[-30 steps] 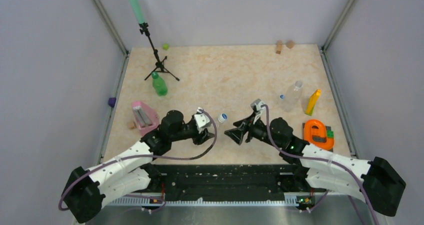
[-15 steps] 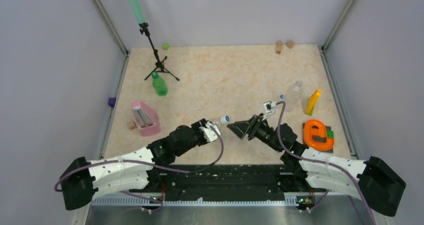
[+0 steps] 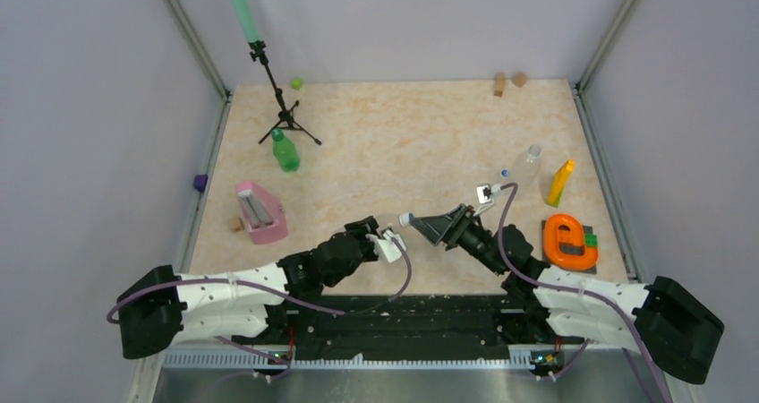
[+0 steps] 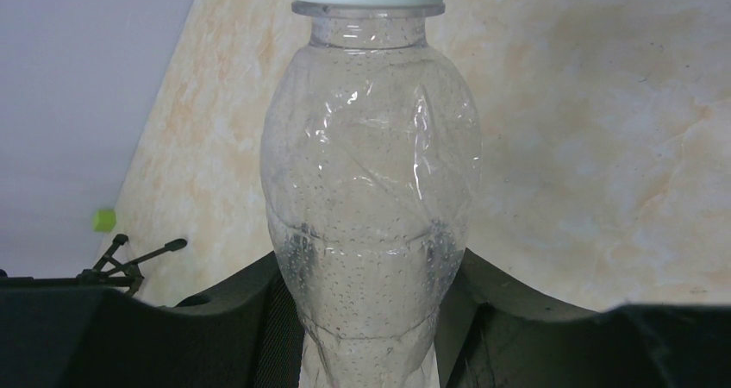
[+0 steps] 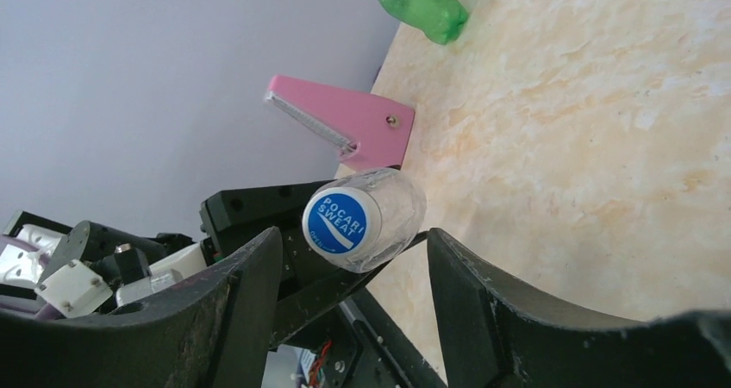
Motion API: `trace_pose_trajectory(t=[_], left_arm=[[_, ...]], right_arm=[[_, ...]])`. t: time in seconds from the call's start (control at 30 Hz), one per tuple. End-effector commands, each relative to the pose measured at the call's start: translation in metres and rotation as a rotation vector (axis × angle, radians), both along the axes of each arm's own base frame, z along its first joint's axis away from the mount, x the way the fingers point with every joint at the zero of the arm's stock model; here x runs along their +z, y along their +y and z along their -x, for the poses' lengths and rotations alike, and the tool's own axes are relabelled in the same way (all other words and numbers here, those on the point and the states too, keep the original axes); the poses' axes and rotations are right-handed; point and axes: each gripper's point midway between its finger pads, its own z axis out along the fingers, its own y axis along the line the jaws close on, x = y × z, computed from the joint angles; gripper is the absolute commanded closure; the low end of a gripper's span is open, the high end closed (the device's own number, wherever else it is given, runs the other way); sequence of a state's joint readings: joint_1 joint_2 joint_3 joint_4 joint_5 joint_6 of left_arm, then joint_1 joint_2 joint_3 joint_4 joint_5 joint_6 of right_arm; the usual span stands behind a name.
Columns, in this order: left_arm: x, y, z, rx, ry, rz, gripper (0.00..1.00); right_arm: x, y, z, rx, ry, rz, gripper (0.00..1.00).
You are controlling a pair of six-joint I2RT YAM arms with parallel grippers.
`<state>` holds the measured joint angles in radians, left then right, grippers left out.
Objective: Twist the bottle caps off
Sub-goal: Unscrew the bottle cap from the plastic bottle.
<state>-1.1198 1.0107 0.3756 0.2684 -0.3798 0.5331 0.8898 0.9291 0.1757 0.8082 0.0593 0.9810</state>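
Note:
My left gripper (image 3: 390, 243) is shut on the lower body of a clear bottle (image 4: 371, 190), which lies nearly level over the table's near middle. Its blue cap (image 5: 336, 222) points at my right gripper (image 3: 428, 227). That gripper is open, one finger on each side of the cap and just short of it, touching nothing. In the top view this cap (image 3: 405, 217) shows as a small pale dot. A green bottle (image 3: 285, 151) with a dark green cap (image 3: 277, 134) stands at the back left. Another clear bottle (image 3: 524, 168) stands at the right, its blue cap (image 3: 505, 173) off beside it.
A pink wedge-shaped object (image 3: 260, 211) sits left of my left arm. A black tripod (image 3: 285, 116) stands behind the green bottle, with a lime-green lump (image 3: 295, 84) beyond it. At the right are a yellow block (image 3: 560, 183) and an orange ring-shaped object (image 3: 569, 240). Two wooden pieces (image 3: 508, 81) lie at the back.
My left gripper has turned, still holding the clear bottle. My right gripper has turned and closed in on the cap, and its jaws have narrowed a little.

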Motion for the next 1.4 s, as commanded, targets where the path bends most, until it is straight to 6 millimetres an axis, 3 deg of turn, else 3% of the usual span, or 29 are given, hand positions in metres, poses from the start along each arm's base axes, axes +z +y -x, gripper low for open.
trace_pose_trajectory(t=[0.0,0.2,0.4,0.7,0.93,1.1,1.37], left_arm=[[0.017,-0.009,-0.001,-0.006,-0.049,0.059,1.0],[0.013,-0.013,0.007,-0.06,-0.027,0.041,1.0],[0.012,-0.012,0.004,-0.044,-0.023,0.022,1.0],[0.003,-0.014,0.002,-0.014,0.013,0.004,1.0],[0.005,-0.013,0.003,-0.023,0.01,0.014,1.0],[0.011,-0.019,0.012,-0.045,0.066,0.115,1.0],[0.031,-0.032,0.032,-0.285,0.324,0.362,1.0]], right_arm=[[0.011,-0.001,-0.004,-0.022,-0.003,-0.055,0.4],[0.012,0.0,-0.003,-0.016,-0.001,-0.072,0.43],[0.011,0.009,0.0,0.028,0.002,-0.063,0.53],[0.014,0.023,0.008,0.121,-0.03,-0.017,0.55],[0.007,0.021,0.005,0.097,-0.018,-0.007,0.76],[0.001,0.025,0.004,0.109,-0.045,0.042,0.94],[-0.013,0.031,0.009,0.172,-0.11,0.14,1.0]])
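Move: Just ahead of the right fingertips sits the bottle cap: some 4 cm left of the right hand, 2 cm farther out and barely lower, with the held plastic bottle's middle about 10 cm to the left and 6 cm below. The cap lies roughly 8 cm right of the left hand, 4 cm ahead and 6 cm higher. Clear of this hand, the pink box stands about 28 cm left and 2 cm farther out, some 9 cm lower. Sliding left and down by about 2 cm each, the right hand brings its parted fingers around the bottle cap and closes them until they pinch its rim, then edges on left and slightly up. The left hand keeps its grip on the plastic bottle, sinks nearly 2 cm, draws back about 1.5 cm and at the end tips its fingers down some 10 to 15 degrees. ##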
